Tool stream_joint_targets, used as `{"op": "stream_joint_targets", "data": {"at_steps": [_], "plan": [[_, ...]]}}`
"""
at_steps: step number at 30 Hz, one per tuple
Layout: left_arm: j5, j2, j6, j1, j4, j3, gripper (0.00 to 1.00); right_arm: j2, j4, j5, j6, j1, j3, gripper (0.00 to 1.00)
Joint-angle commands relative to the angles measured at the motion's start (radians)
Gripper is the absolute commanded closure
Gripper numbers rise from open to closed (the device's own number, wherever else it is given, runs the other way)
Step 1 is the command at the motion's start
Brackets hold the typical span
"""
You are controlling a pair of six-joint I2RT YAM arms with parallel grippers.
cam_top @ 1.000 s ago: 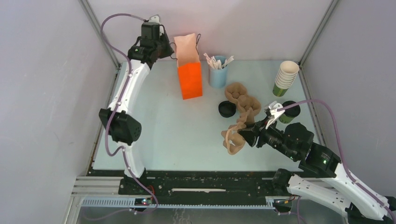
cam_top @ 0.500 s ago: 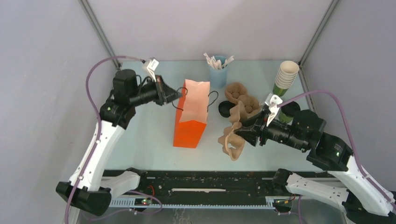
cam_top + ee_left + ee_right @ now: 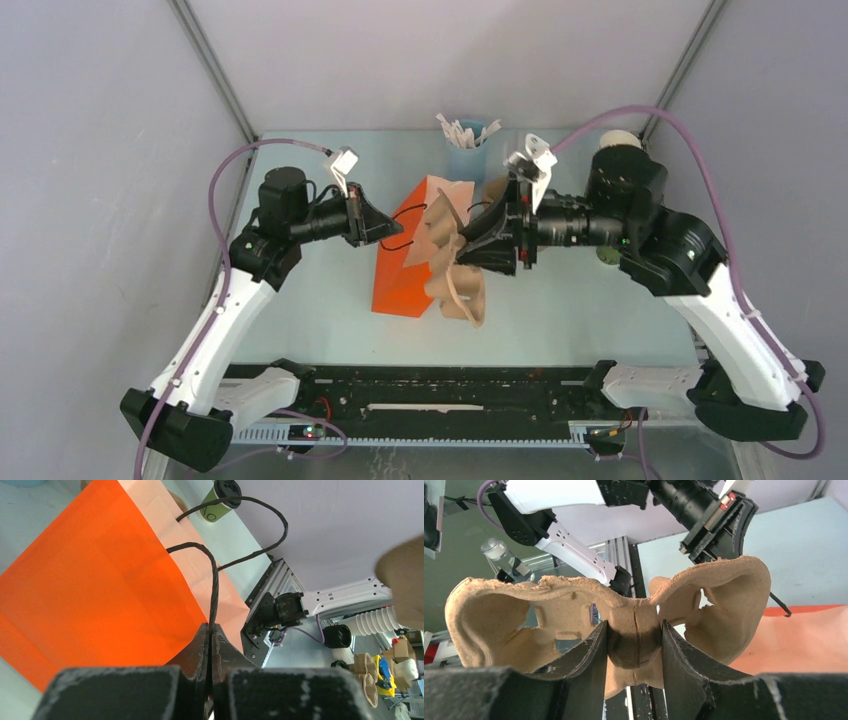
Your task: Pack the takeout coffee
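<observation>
The takeout coffee [image 3: 222, 499], a green cup with a black lid, stands on the table beyond the orange paper bag [image 3: 100, 590]; in the top view the right arm mostly hides it. My left gripper [image 3: 209, 630] is shut on the bag's black cord handle [image 3: 213, 580] and holds the bag [image 3: 398, 285] tilted. My right gripper [image 3: 634, 647] is shut on the centre ridge of the brown pulp cup carrier [image 3: 634, 625]. The carrier [image 3: 455, 270] hangs on edge in the air right at the bag's open mouth. My left gripper [image 3: 385, 228] sits just left of it.
A blue cup of wooden sticks [image 3: 465, 135] stands at the back centre. The top of a stack of lidless cups [image 3: 620, 140] shows behind the right arm. Grey walls close in left, back and right. Bare table lies left of the bag.
The left arm has dragged the bag by its handle from the back toward the table's middle and tilted it. The right arm has lifted the carrier off the table and swung it left to the bag's mouth.
</observation>
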Motion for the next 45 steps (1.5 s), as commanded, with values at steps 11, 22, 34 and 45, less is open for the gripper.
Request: {"op": "stream_joint_targets", "data": {"at_steps": [11,22,34,45], "plan": [[0.118,-0.068,-0.134,-0.009,0.159,0.012,1.0,0.193,0.032,-0.559,-0.014,-0.357,0.018,0.59],[0.198,-0.015,-0.178,-0.069,0.239,0.083,1.0,0.084,-0.054,-0.401,-0.047,-0.341,-0.119,0.61],[0.166,0.01,-0.203,-0.107,0.258,0.081,1.0,0.057,-0.156,-0.437,-0.098,-0.336,-0.192,0.64],[0.159,0.029,-0.205,-0.127,0.26,0.072,1.0,0.053,-0.157,-0.208,-0.039,-0.326,-0.244,0.63]]}}
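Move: The orange bag's open mouth, its handle already in the left fingers, is about 14 cm ahead of the right hand, 3 cm to its left and 18 cm below. The blue straw cup stands some 38 cm ahead, 4 cm right and 40 cm below that hand. From the left hand, the cup tray held by the right lies roughly 12 cm back, 11 cm to the right and 14 cm higher. The cup tray, kept pinched at its middle, goes quickly forward and down towards the bag's mouth, then eases back some 4 cm and slightly right while sinking on, about 12 cm down in all, its forward end tipping down some 20 degrees. The left hand keeps the bag's handle pinched and lifts it about 5 cm, drawing it back and right towards the tray and turning a little clockwise. ##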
